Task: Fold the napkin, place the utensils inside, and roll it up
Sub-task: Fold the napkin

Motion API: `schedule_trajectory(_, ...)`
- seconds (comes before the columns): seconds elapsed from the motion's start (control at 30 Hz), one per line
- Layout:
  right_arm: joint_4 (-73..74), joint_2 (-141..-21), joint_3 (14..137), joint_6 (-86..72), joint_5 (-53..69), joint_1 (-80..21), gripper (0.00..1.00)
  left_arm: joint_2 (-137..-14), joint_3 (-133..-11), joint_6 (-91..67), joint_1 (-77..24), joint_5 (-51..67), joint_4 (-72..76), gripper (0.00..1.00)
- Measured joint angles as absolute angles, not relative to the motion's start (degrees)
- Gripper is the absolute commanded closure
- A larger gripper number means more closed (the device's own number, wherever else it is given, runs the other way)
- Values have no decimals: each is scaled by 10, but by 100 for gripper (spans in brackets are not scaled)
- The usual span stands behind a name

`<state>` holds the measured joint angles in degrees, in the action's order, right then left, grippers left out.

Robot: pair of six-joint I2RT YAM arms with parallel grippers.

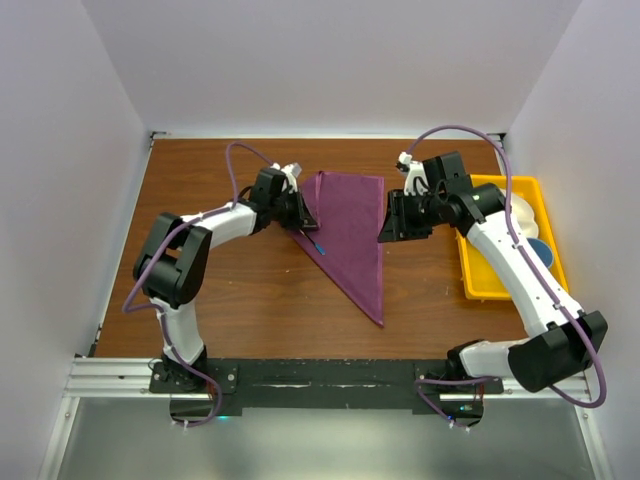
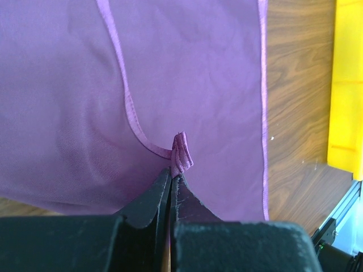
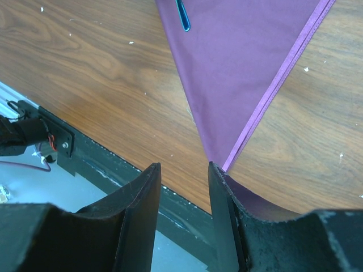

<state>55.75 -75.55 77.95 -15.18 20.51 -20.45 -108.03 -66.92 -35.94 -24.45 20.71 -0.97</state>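
Observation:
The plum-purple napkin (image 1: 355, 225) lies folded into a long triangle, its point toward the near edge of the table. My left gripper (image 1: 300, 215) is at the napkin's left edge. In the left wrist view it (image 2: 171, 173) is shut on a small bunched pinch of the napkin's hem (image 2: 181, 157). A thin utensil with a blue handle (image 1: 314, 242) lies on the napkin, poking out from under my left gripper, also visible as a blue sliver (image 3: 182, 16). My right gripper (image 1: 394, 218) hovers beside the napkin's right edge, open (image 3: 182, 167), nothing between its fingers. The napkin's point (image 3: 227, 161) ends by the right finger.
A yellow tray (image 1: 468, 270) stands at the right of the wooden table, holding a white plate (image 1: 520, 212) and a blue cup (image 1: 541, 252). Its edge shows in the left wrist view (image 2: 347, 85). The black rail of the table's front edge (image 3: 85, 150) lies below the right gripper.

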Motion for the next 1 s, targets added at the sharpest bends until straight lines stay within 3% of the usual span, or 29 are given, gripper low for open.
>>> schedule_trajectory(0.4, 552, -755, 755, -156, 205, -204, 57, -1081, -650, -353, -244, 213, -14, 78)
schedule_trajectory(0.5, 550, -756, 754, -156, 205, -204, 56, -1081, -650, -350, -244, 217, -14, 62)
schedule_trajectory(0.73, 543, -756, 740, -161, 205, -204, 55, -1071, -647, -343, -244, 233, -37, 38)
schedule_trajectory(0.9, 535, -758, 707, -172, 202, -204, 54, -996, -638, -343, -244, 249, -67, 34)
schedule_trajectory(1.0, 529, -761, 682, -178, 201, -204, 53, -948, -639, -343, -244, 256, -69, 40)
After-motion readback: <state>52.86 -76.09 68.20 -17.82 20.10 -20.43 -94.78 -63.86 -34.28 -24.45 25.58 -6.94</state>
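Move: My left hand is still pinching the napkin's folded-over corner; the spot to lay it is about 3 cm back, 1 cm right and 3 cm below. The utensil's blue handle end pokes out some 4 cm back and 2 cm right of my left hand, and the napkin's near tip lies roughly 21 cm back and 14 cm right. From my raised right hand that laying spot is about 10 cm ahead, 15 cm left and 18 cm below. With my left hand I ease the pinched corner back and down, a bit over 1 cm each way, onto the napkin over the handle end. There I open my fingers to let it go, draw back another 2 cm or so, then rise quickly about 8 cm off the cloth. My open, empty right hand sinks about 5 cm towards the table late on, tipping slightly downward. ##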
